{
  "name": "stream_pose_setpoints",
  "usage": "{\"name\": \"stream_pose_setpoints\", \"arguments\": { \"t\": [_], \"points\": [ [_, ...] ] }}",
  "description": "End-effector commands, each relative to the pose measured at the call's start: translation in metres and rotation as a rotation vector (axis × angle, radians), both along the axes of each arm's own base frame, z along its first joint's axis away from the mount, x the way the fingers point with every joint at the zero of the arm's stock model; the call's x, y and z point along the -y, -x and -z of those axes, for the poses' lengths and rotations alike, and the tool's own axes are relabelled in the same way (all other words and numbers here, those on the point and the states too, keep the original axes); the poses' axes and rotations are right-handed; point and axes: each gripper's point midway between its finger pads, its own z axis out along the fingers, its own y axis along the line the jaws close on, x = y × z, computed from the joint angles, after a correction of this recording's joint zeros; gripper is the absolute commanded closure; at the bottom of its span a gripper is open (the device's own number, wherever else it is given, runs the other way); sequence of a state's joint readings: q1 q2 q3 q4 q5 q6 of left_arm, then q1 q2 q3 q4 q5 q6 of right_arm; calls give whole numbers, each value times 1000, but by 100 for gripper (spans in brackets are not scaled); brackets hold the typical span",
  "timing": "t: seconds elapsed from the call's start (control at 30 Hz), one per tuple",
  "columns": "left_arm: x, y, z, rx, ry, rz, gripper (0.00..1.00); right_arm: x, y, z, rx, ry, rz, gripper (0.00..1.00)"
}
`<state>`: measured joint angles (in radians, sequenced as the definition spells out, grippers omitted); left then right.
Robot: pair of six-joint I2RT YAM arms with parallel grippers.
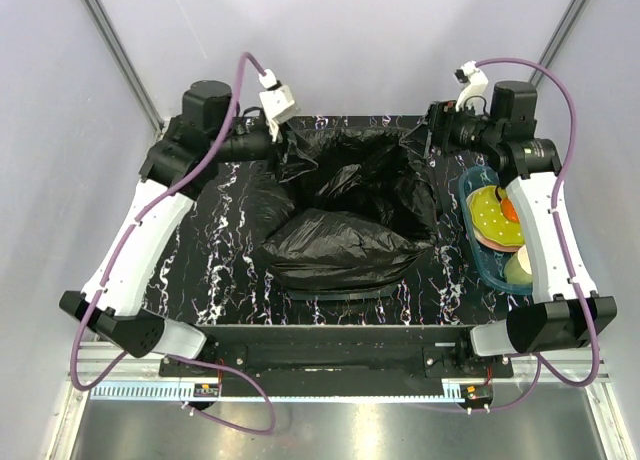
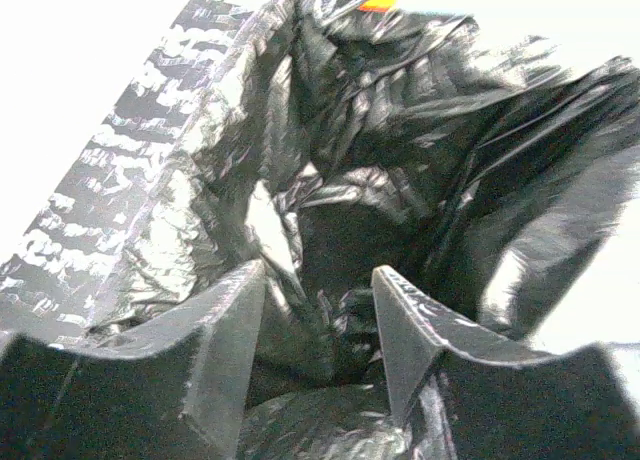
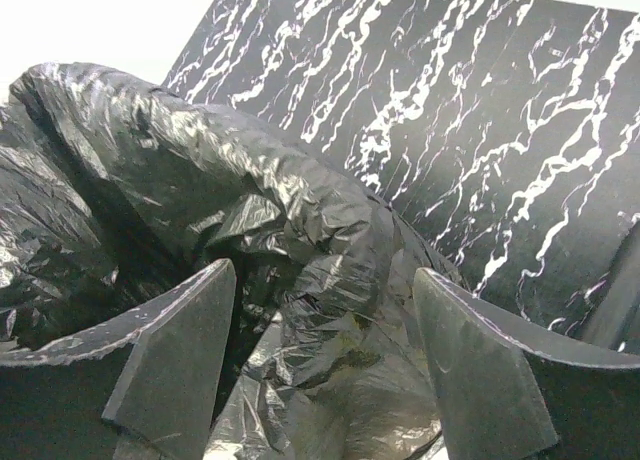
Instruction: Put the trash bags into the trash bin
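A wrinkly glossy black trash bag (image 1: 350, 220) lies heaped over the middle of the marble table, with a hollow at the back and a rounded mound at the front. The trash bin is hidden. My left gripper (image 1: 283, 145) is at the bag's back left edge. In the left wrist view its fingers stand apart (image 2: 320, 270) with loose bag film (image 2: 400, 130) bunched between them. My right gripper (image 1: 436, 140) is at the bag's back right edge. It is wide open (image 3: 324, 270) around a thick fold of the bag (image 3: 200, 180), and neither finger touches the fold.
A shallow blue tray (image 1: 482, 263) stands at the table's right edge under the right arm, holding a green plate (image 1: 492, 218), an orange item (image 1: 510, 210) and a pale cup (image 1: 520, 268). Bare black white-veined tabletop (image 1: 220, 270) shows left of the bag.
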<state>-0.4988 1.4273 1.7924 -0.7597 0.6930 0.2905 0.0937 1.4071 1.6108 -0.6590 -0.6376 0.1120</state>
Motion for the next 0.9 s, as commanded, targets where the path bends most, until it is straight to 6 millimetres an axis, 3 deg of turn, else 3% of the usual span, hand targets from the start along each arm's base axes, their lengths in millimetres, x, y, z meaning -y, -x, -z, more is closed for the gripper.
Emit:
{"name": "stream_pose_setpoints", "arguments": {
  "t": [0.0, 0.1, 0.23, 0.4, 0.63, 0.8, 0.87],
  "points": [
    [6, 59, -58, 59, 190, 245, 50, 2, 6, -39, 145, 43, -9, 19],
    [14, 97, -45, -21, 158, 362, 54, 1, 6, -42, 146, 39, -17, 17],
    [28, 119, -8, -37, 30, 421, 54, 2, 5, -47, 162, 43, -18, 15],
    [42, 113, 46, -138, -124, 390, 55, -3, 8, -49, 152, 26, -48, 17],
    [49, 110, 109, -271, -266, 401, 63, -8, 12, -30, 99, 21, -71, 20],
    [41, 107, 136, -297, -357, 390, 66, -12, 12, -25, 88, 26, -89, 20],
    [36, 107, 139, -292, -389, 397, 63, -13, 12, -26, 96, 33, -94, 20]
  ]
}}
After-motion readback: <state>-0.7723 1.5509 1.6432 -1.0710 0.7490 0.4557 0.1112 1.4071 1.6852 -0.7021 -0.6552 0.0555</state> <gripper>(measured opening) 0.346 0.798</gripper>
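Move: The near side of the open black trash bag, lining the bin, lies about 12 cm back, 6 cm right and 10 cm below the left hand. The middle of the bag mouth is some 3 cm back, 7 cm right and 8 cm below that hand. From the right hand, the rim's far right corner sits about 2 cm ahead, 1 cm left and 4 cm below; the blue basket is roughly 25 cm right, 11 cm back and 28 cm below. The left hand swings back over the bag mouth by about 12 cm, rising a little and drifting right, then turns downward and drops into the bag at its near side to end some 13 cm lower, the wrist yawing clockwise and the fingers tipping steeper, their gap closing to about half as they meet the loose plastic. Meanwhile the right hand, its fingers still wide open astride the far right corner of the rim, eases up about 3 cm and then sinks slightly. ##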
